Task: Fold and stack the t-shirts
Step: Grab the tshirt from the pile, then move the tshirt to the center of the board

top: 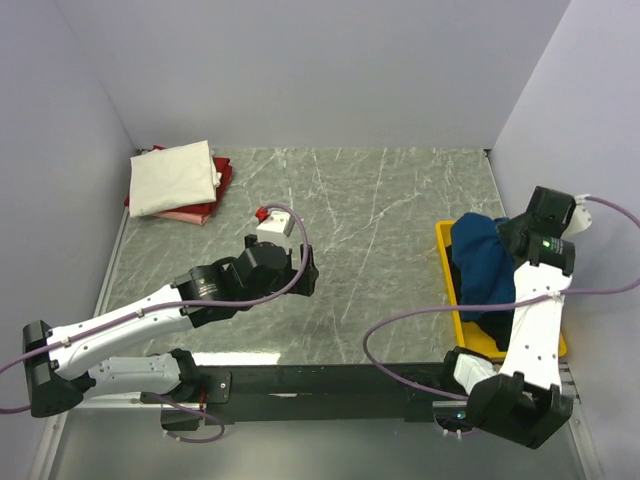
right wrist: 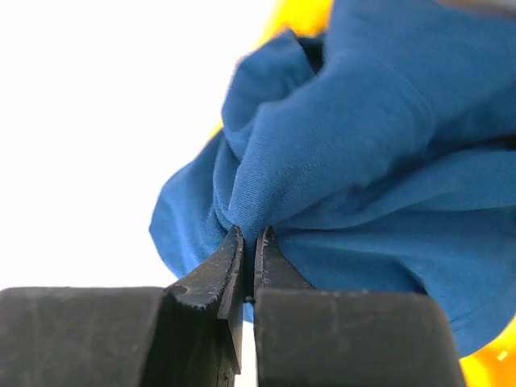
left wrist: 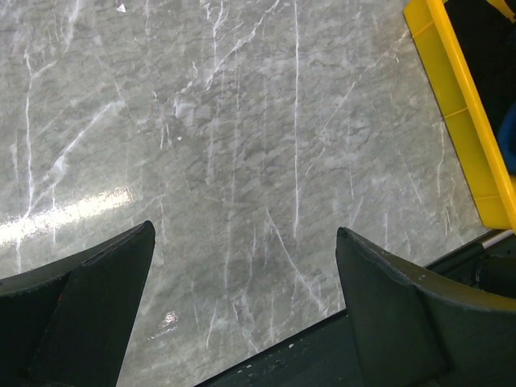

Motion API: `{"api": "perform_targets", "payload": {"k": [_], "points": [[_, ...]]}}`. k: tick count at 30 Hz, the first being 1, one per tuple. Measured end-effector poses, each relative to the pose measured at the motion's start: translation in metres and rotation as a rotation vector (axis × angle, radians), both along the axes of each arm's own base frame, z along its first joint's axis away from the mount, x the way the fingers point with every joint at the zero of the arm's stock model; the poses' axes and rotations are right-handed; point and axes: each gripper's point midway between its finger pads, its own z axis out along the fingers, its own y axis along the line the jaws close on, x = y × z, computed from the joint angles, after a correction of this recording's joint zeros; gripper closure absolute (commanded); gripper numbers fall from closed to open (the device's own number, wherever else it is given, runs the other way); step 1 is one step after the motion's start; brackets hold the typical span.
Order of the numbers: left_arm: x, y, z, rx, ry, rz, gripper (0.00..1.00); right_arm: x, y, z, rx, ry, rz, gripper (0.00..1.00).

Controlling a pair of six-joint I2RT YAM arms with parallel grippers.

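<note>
A crumpled dark blue t-shirt [top: 482, 262] lies bunched in the yellow tray [top: 444, 240] at the right. My right gripper [right wrist: 251, 234] is shut on a fold of this blue t-shirt [right wrist: 363, 145], pinching the cloth between its tips. At the back left, a folded cream t-shirt [top: 174, 177] rests on a folded red t-shirt [top: 222, 178]. My left gripper [top: 305, 270] hovers over the middle of the table, open, with only bare marble between its fingers [left wrist: 387, 290].
A small white box with a red part [top: 272, 219] is part of my left arm's wrist. The yellow tray's edge [left wrist: 463, 121] shows at the right of the left wrist view. Grey walls close in the table at back and sides.
</note>
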Motion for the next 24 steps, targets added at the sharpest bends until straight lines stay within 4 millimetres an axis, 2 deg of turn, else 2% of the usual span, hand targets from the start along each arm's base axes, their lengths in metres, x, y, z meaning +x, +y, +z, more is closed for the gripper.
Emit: {"api": "perform_targets", "payload": {"k": [2,6,11,13,17,19,22,23,24], "points": [[0.0,0.001,0.003,-0.009,-0.005,0.002,0.01,0.003,0.006,0.028,-0.003,-0.066,0.034,1.0],[-0.002,0.005,0.016,-0.047,-0.026,0.003,0.01,0.006,0.022,0.073,-0.004,-0.182,0.116,1.0],[0.001,0.017,0.035,-0.1,-0.064,0.033,0.01,0.011,0.06,0.126,0.017,-0.299,0.28,1.0],[0.005,0.021,0.039,-0.107,-0.074,0.054,0.01,0.014,0.088,0.147,0.016,-0.339,0.381,1.0],[0.013,0.031,0.043,-0.114,-0.084,0.101,0.01,0.013,0.165,0.178,0.044,-0.403,0.64,1.0],[0.017,0.038,0.046,-0.128,-0.087,0.132,0.01,0.006,0.202,0.182,0.071,-0.409,0.762,1.0],[0.024,0.053,0.054,-0.161,-0.098,0.193,0.01,-0.002,0.244,0.175,0.095,-0.382,0.9,1.0],[0.026,0.059,0.057,-0.176,-0.102,0.215,0.01,-0.003,0.256,0.171,0.098,-0.368,0.939,0.97],[0.028,0.064,0.06,-0.19,-0.105,0.236,0.0,-0.004,0.268,0.165,0.1,-0.355,0.98,0.8]]}}
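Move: The right gripper already holds the blue t-shirt, bunched in its closed fingers, with the cloth's middle some 8 cm below and about 4 cm back and 3 cm left of it. The open middle of the table lies about 34 cm to its left, level ahead, some 20 cm down; the yellow bin's middle is about 6 cm back, 5 cm right and 16 cm below. From the open left gripper, that table middle is roughly 7 cm ahead, 13 cm right and 20 cm down. Keep the right gripper shut on the blue t-shirt and swing it about 27 cm left, from over the yellow bin to over the table, climbing some 18 cm first and easing down slightly at the end; turn the hand counter-clockwise about 55 degrees and level it somewhat. Lift the open left gripper, then draw it left and a little forward, turning it slightly counter-clockwise. ##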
